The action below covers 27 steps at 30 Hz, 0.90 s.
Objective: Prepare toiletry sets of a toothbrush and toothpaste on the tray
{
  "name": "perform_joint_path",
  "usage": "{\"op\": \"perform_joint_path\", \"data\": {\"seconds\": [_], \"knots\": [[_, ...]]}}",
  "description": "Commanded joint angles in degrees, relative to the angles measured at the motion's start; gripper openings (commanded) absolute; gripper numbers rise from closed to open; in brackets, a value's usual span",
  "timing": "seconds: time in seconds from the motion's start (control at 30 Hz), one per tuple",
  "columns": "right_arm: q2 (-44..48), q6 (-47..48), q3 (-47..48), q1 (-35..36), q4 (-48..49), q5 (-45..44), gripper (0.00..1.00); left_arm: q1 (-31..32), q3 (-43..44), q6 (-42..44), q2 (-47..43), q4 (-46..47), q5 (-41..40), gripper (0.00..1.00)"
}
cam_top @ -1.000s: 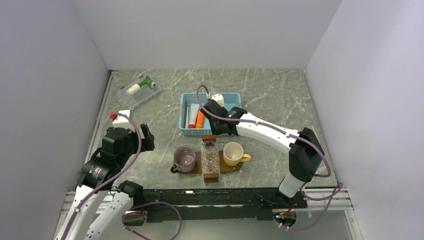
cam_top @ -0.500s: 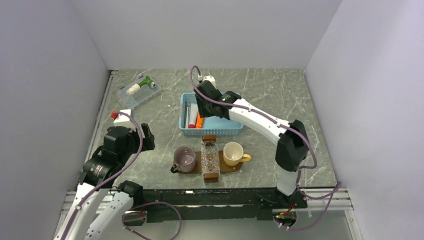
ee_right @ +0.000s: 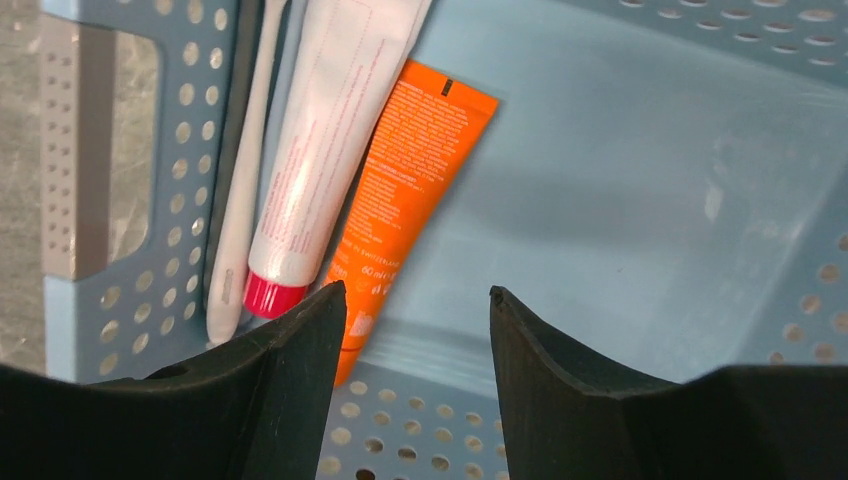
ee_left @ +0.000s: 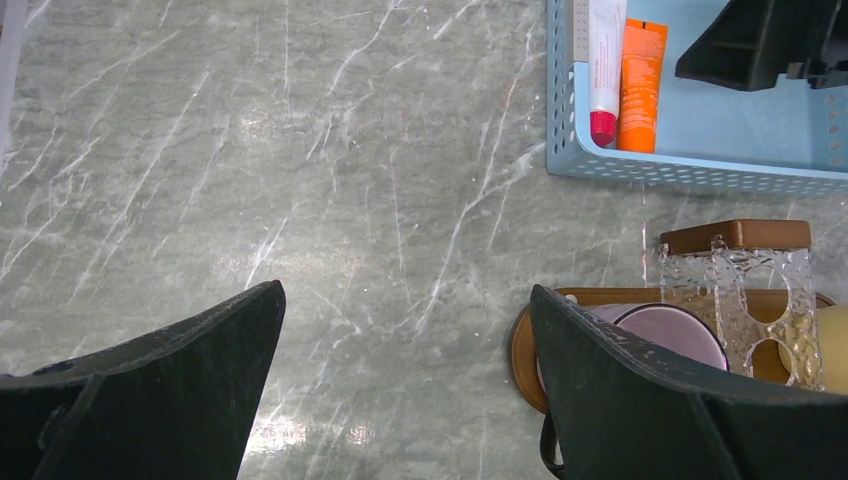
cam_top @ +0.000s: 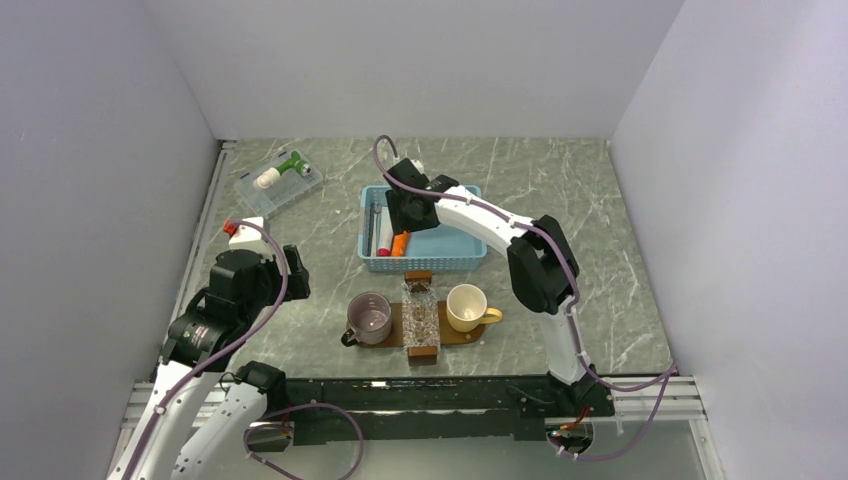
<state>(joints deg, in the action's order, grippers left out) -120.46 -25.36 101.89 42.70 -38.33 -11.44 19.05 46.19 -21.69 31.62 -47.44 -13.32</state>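
Note:
The orange toothpaste (ee_right: 410, 190) lies in the light-blue basket (ee_right: 620, 200), next to a white tube with a red cap (ee_right: 320, 160). The pale toothbrush (ee_right: 240, 200) lies along the basket's left wall. My right gripper (ee_right: 415, 300) hovers open over the basket (cam_top: 470, 255), just right of the toothpaste (cam_top: 400, 243), with nothing between its fingers. The dark-brown tray (cam_top: 397, 338) sits near the front. My left gripper (ee_left: 405, 295) stands wide open above bare table, left of the tray (ee_left: 522, 350), holding nothing.
On the tray stand a purple cup (cam_top: 369, 318), a clear glass holder (cam_top: 421, 318) and a yellow cup (cam_top: 467, 306). A clear plastic box (cam_top: 279, 181) with a green and white item sits at the back left. Grey walls close in three sides.
My right gripper has swung back and left over the basket's left half and gone from shut to open. The left arm has not moved.

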Motion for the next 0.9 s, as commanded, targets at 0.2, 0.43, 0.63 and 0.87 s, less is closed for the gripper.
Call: {"op": "perform_joint_path", "data": {"seconds": [0.2,0.43,0.63,0.87], "knots": [[-3.51,-6.85,1.33,-1.67,5.6,6.2,0.58,-0.33,0.03,1.04,-0.02,2.32,1.02,0.99],[-5.15,-10.52,-0.54,-3.02,8.29,9.9,0.6,-0.33,0.03,1.05,0.06,2.35,1.18,0.99],[-6.12,-12.9,-2.2,-3.94,10.02,11.15,0.6,-0.33,0.03,1.04,0.15,2.27,1.09,0.99],[-7.59,-14.79,-3.45,-4.53,11.43,13.25,0.58,-0.41,0.1,1.03,0.29,2.21,1.01,0.99]]}}
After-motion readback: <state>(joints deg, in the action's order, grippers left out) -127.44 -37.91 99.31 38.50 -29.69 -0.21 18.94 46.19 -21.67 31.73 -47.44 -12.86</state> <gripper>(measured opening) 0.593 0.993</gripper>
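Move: My right hand hangs half open over the basket. The orange toothpaste tube it goes for lies about 7 cm below, some 2 cm to the left and 1 cm ahead. The white toothpaste tube lies about 3 cm left of the orange one and 1 cm farther out, with the toothbrush some 3 cm left again. From my left hand the orange tube is about 19 cm ahead, 18 cm right and 18 cm down. I sink my right hand about 6 cm into the basket towards the orange tube, slowing midway while it slides a couple of centimetres left, then dropping on. As I go I roll its left side up and tip the fingers nearer to vertical, some 20 degrees in all with a slight clockwise turn. The fingers stay half open, one coming down either side of the tube, not closing yet. ##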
